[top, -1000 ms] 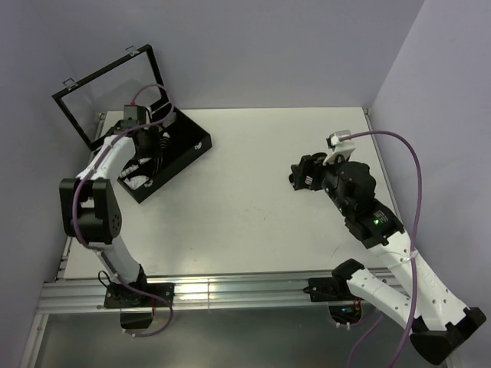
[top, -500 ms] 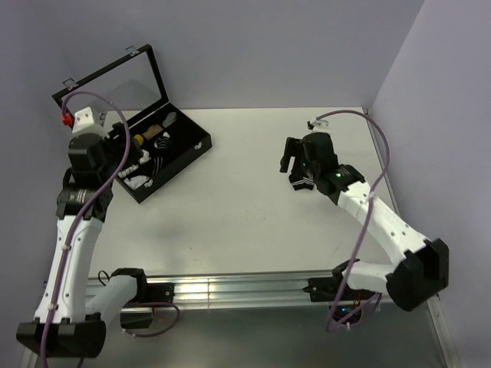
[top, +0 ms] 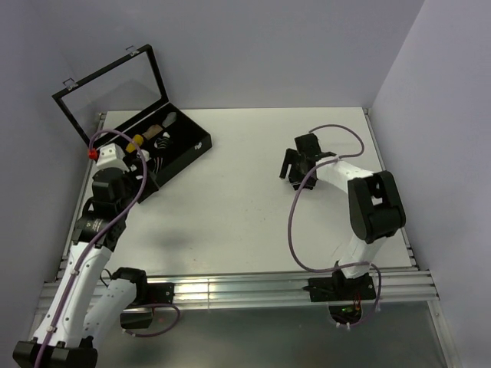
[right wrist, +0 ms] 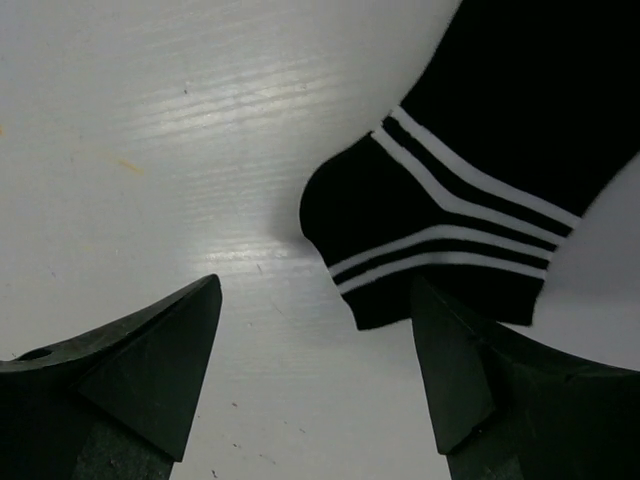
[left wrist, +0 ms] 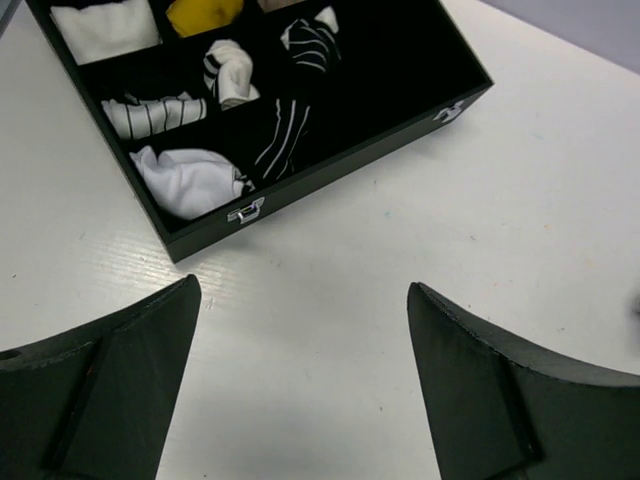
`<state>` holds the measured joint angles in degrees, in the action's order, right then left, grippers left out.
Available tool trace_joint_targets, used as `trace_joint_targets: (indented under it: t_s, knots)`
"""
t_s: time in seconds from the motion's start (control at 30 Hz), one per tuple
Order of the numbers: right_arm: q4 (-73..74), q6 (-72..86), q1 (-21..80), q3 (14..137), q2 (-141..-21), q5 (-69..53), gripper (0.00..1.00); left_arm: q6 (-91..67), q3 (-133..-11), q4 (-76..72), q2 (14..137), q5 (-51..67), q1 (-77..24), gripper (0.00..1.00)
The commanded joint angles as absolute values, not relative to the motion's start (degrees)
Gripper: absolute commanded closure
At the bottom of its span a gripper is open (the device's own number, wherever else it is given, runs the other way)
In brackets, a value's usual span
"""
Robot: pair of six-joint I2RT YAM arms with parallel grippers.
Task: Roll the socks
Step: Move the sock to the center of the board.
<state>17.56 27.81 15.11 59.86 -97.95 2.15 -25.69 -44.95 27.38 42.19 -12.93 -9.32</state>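
A black sock [right wrist: 480,170] with thin white stripes at the cuff lies flat on the white table [right wrist: 150,120]. My right gripper [right wrist: 315,290] hovers open just over its cuff end. The right finger [right wrist: 470,370] overlaps the cuff's edge and the left finger stands over bare table. From above, the right gripper [top: 294,170] covers the sock at the table's right middle. My left gripper [left wrist: 302,285] is open and empty over bare table in front of the box; from above it [top: 123,178] sits at the left. A second sock is not distinguishable.
An open black compartment box [left wrist: 330,165] with its lid [top: 103,73] raised stands at the far left. It holds white [left wrist: 190,180], yellow [left wrist: 200,14] and black striped bundles [left wrist: 285,140]. Walls close off the back and right sides.
My left gripper came out of the box, drew back toward the near side and opened. The right arm swung round, and its gripper came down a long way to just over the sock.
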Motion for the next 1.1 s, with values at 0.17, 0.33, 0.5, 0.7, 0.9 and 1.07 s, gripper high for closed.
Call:
trace_joint_targets:
  t_s: [0.17,0.33,0.5,0.7,0.9,1.07]
  knots:
    - [14.5,29.9,14.7,65.5,-105.8,-6.8,0.17,-24.6,-45.6,24.4,39.3,-13.4,-10.6,0.11]
    - [14.7,33.0,20.5,64.3,-107.2,-9.6,0.17,-24.6,-45.7,24.6,39.6,-12.8,-11.9,0.11]
    - [13.4,40.7,30.7,60.4,-104.7,-10.8,0.17,-24.7,-45.7,24.8,39.7,-12.9,-12.7,0.11]
    - [17.5,38.4,43.1,65.4,-99.7,-5.5,0.18,-24.6,-45.8,24.8,40.3,-12.3,-13.2,0.11]
    - [19.4,27.5,40.5,72.5,-98.4,-0.1,0.17,-24.4,-46.2,25.2,41.0,-10.4,-13.7,0.12]
    - [16.5,23.1,33.4,74.0,-104.0,-6.7,0.18,-24.4,-46.4,25.0,42.6,-9.2,-13.9,0.12]
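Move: The black striped sock lies flat roughly 7 cm to the right hand's right and 3 cm ahead, some 3 cm below it, with its cuff by the right finger. The middle of the board is about 18 cm to this hand's left and 4 cm nearer the base. The open box is centred some 46 cm left and 8 cm farther out. From the left hand, the sock lies about 51 cm right, 13 cm ahead and 24 cm below. Down and slightly forward onto the sock, then leftward some 20 cm and back about 13 cm, the open-fingered right hand drags it towards the board's middle, turning roughly 25 degrees counter-clockwise. It then lifts clear and moves forward over the sock towards the toe. The left hand, still open and high, drifts a little right. ##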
